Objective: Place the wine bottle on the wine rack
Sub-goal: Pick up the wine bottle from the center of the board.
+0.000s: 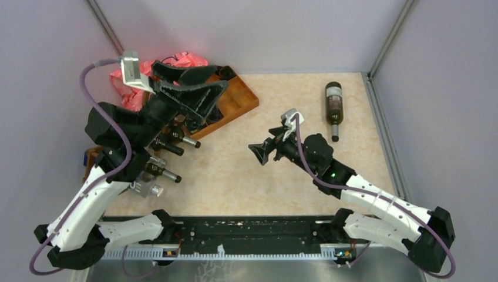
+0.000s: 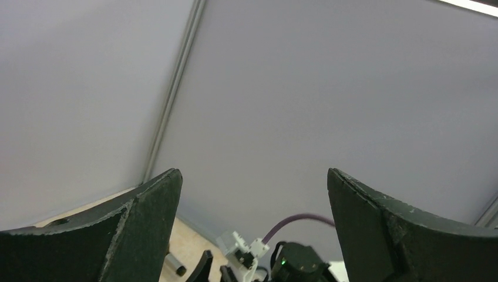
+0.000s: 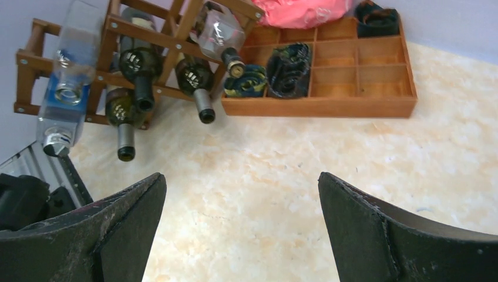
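Note:
The wine bottle (image 1: 333, 108), dark with a pale label, lies on its side at the far right of the table, neck toward me. The wine rack (image 3: 170, 35), a dark wooden frame, holds several bottles at the left. In the top view it is mostly hidden under my left arm, with bottle necks (image 1: 187, 141) poking out. My left gripper (image 1: 221, 77) (image 2: 252, 176) hangs open high above the rack area, facing the wall. My right gripper (image 1: 258, 154) (image 3: 241, 179) is open over mid-table, pointing left toward the rack, well short of the wine bottle.
An orange-brown compartmented tray (image 1: 241, 100) (image 3: 364, 106) with dark rolled items sits at the back beside the rack. A pink bag (image 1: 182, 60) (image 3: 299, 12) lies behind it. Walls close in the table on three sides.

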Action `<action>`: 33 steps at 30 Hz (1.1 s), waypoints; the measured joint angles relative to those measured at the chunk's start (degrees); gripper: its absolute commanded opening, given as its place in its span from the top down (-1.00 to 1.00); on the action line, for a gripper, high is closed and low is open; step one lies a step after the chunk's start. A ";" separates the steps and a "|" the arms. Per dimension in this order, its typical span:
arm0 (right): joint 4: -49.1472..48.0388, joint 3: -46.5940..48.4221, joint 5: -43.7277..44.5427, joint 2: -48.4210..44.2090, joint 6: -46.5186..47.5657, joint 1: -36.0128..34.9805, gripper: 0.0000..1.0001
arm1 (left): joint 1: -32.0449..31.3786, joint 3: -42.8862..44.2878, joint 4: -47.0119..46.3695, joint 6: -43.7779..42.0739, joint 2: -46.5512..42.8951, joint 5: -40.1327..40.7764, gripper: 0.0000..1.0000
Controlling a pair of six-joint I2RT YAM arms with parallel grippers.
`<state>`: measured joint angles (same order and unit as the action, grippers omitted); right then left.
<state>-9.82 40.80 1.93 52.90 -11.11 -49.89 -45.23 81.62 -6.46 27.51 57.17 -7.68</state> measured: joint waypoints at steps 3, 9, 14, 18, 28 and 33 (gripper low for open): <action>0.04 -1.90 -0.33 -1.22 -0.98 2.27 -0.97 | 0.00 3.61 -0.04 4.20 2.34 1.57 -0.97; 0.28 -3.80 -0.96 -1.38 -2.58 4.87 -0.97 | 0.00 8.04 -0.76 9.18 4.83 2.62 -0.97; 0.22 -3.80 -1.66 -1.38 -3.02 6.56 -0.97 | 0.00 8.79 -1.03 10.25 5.86 3.26 -0.97; 0.28 -3.80 -2.27 -1.38 -3.30 8.15 -0.97 | 0.00 9.79 -0.94 10.23 7.08 3.41 -0.97; 6.62 -3.80 -1.84 -3.58 -3.72 14.53 -0.97 | 0.50 -0.09 -2.25 -4.44 2.08 1.64 -0.97; 12.00 -3.78 -2.29 -6.73 -3.96 21.64 -0.97 | 3.82 -7.26 -0.35 -14.01 0.55 -0.68 -0.97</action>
<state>2.17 37.01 -0.36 46.17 -15.07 -28.25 -41.41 74.37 -6.81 13.50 57.71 -8.36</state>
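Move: The wine bottle lies on its side at the board's far right. It is about 31 cm ahead of the right hand, 33 cm to its right and some 24 cm below. The wooden tray lies about 35 cm ahead of the right hand and 21 cm to its left, at table height, and the wine rack about 13 cm ahead and 53 cm to the left. From the high left hand, the bottle is roughly 36 cm ahead, 45 cm right and 54 cm down. Rightward, and less far forward and down, the right hand swings empty and open away from the rack towards the lying wine bottle. It covers some 11 cm sideways, most of it late, turning about 20 degrees clockwise and tipping its fingers down slightly. The left hand, also open, rises about 4 cm, hovers, then sinks some 10 cm while easing forward. ##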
